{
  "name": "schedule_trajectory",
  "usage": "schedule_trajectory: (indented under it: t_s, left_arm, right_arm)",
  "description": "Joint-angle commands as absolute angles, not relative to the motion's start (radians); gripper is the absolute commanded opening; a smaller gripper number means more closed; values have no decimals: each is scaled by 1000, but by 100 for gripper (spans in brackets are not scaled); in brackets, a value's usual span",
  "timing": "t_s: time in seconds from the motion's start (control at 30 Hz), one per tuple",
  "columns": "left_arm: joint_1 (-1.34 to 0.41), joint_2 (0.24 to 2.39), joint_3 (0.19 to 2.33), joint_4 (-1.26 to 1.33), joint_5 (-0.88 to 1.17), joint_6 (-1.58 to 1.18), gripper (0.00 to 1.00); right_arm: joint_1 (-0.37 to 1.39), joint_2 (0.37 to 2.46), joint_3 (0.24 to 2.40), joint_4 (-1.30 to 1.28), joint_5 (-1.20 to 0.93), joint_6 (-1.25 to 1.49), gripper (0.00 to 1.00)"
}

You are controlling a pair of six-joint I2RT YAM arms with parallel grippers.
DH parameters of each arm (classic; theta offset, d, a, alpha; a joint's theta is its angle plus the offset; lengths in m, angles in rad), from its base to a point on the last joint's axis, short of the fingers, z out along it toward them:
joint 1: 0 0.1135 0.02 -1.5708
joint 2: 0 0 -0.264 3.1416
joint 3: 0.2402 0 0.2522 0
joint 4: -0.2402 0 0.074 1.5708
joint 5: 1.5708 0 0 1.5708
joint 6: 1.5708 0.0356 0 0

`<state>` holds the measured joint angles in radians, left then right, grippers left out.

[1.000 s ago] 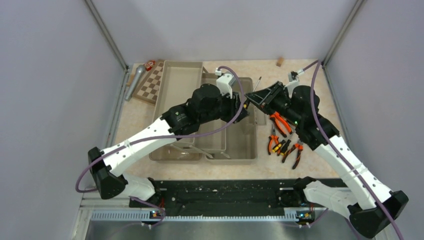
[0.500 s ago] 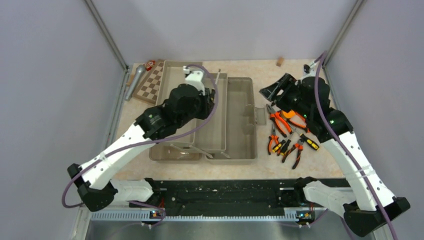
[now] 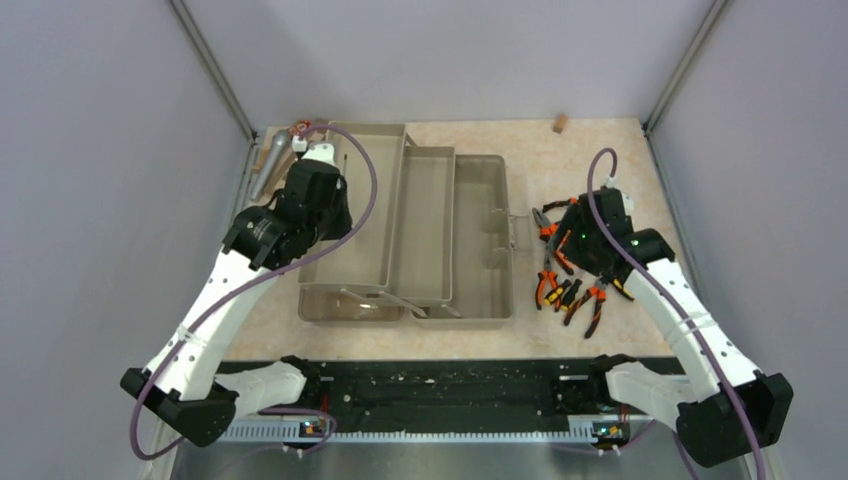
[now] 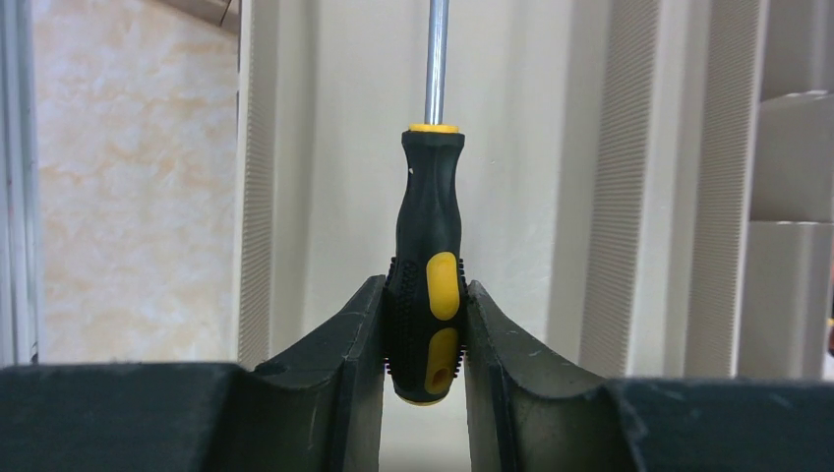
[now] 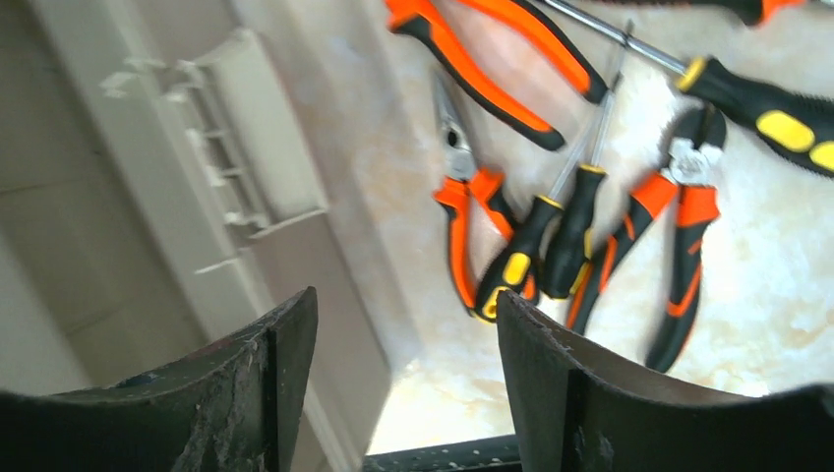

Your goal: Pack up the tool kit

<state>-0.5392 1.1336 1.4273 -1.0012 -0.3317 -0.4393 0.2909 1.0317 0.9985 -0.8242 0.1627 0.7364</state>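
The tool kit's grey-brown toolbox [image 3: 480, 262] lies open mid-table with its beige trays [image 3: 425, 230] spread out to the left. My left gripper [image 4: 425, 287] is shut on the black-and-yellow handle of a screwdriver [image 4: 430, 226]. Its shaft points away over the far-left tray [image 4: 511, 147]. My right gripper [image 5: 405, 300] is open with nothing between its fingers. It hovers above loose tools to the right of the box: orange-handled pliers [image 5: 492, 59], two more pliers [image 5: 679, 246] and yellow-black screwdrivers [image 5: 536, 246]. The same pile [image 3: 570, 290] shows in the top view.
A silver microphone [image 3: 268, 165] lies at the back left beside the trays, with the left arm over that corner. A small brown block [image 3: 560, 123] sits by the back wall. Grey walls close in both sides, and a black rail [image 3: 450, 385] runs along the near edge.
My left arm swung left from the box's middle to the far-left tray, holding the screwdriver. My right gripper opened and drew back down to the tool pile.
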Motion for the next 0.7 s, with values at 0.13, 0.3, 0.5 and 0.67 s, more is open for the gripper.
schedule_trajectory:
  t_s: [0.13,0.3,0.5,0.67]
  left_arm:
    - [-516,1173,1416,-1051,-290,-416,0]
    - [-517,1169,1404,-1047,-280,-416,21]
    - [-517,1142,1407,-1046,-282,-410,52]
    - [-516,1109,1415,-1030,-278,-414,71]
  right_arm:
    - [279,1064,826,-823,259,806,59]
    - [252,1096,732,-741,262,844,51]
    - [226,1162,676,-615,244,876,45]
    - [206,1221,668,-554,233,892,39]
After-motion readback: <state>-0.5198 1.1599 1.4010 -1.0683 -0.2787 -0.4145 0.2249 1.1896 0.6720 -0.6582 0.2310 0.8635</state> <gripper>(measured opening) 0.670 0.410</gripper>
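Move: The left hand holds the long screwdriver over the upper tray, whose middle is about 6 cm ahead and 7 cm below; the middle tray lies some 15 cm to the right, 3 cm ahead and 12 cm down. From the empty right hand, the nearer small screwdriver's handle is roughly 16 cm below, 3 cm back and 3 cm right. Its twin lies 3 cm right of it and 1 cm farther out, the long-nose pliers 4 cm left and 4 cm farther, the cutters 8 cm right and 1 cm nearer. The left fingers let go of the long screwdriver's handle, opening wide after the hand has sunk about 3 cm into the upper tray. Meanwhile the right hand dives some 13 cm towards the nearer small screwdriver's handle, drawing back and to the right, then easing forward a little at the end; its fingers tip steeper by about 15 degrees, turn slightly clockwise and narrow to about half open around the handle's line, with no contact to be seen. ##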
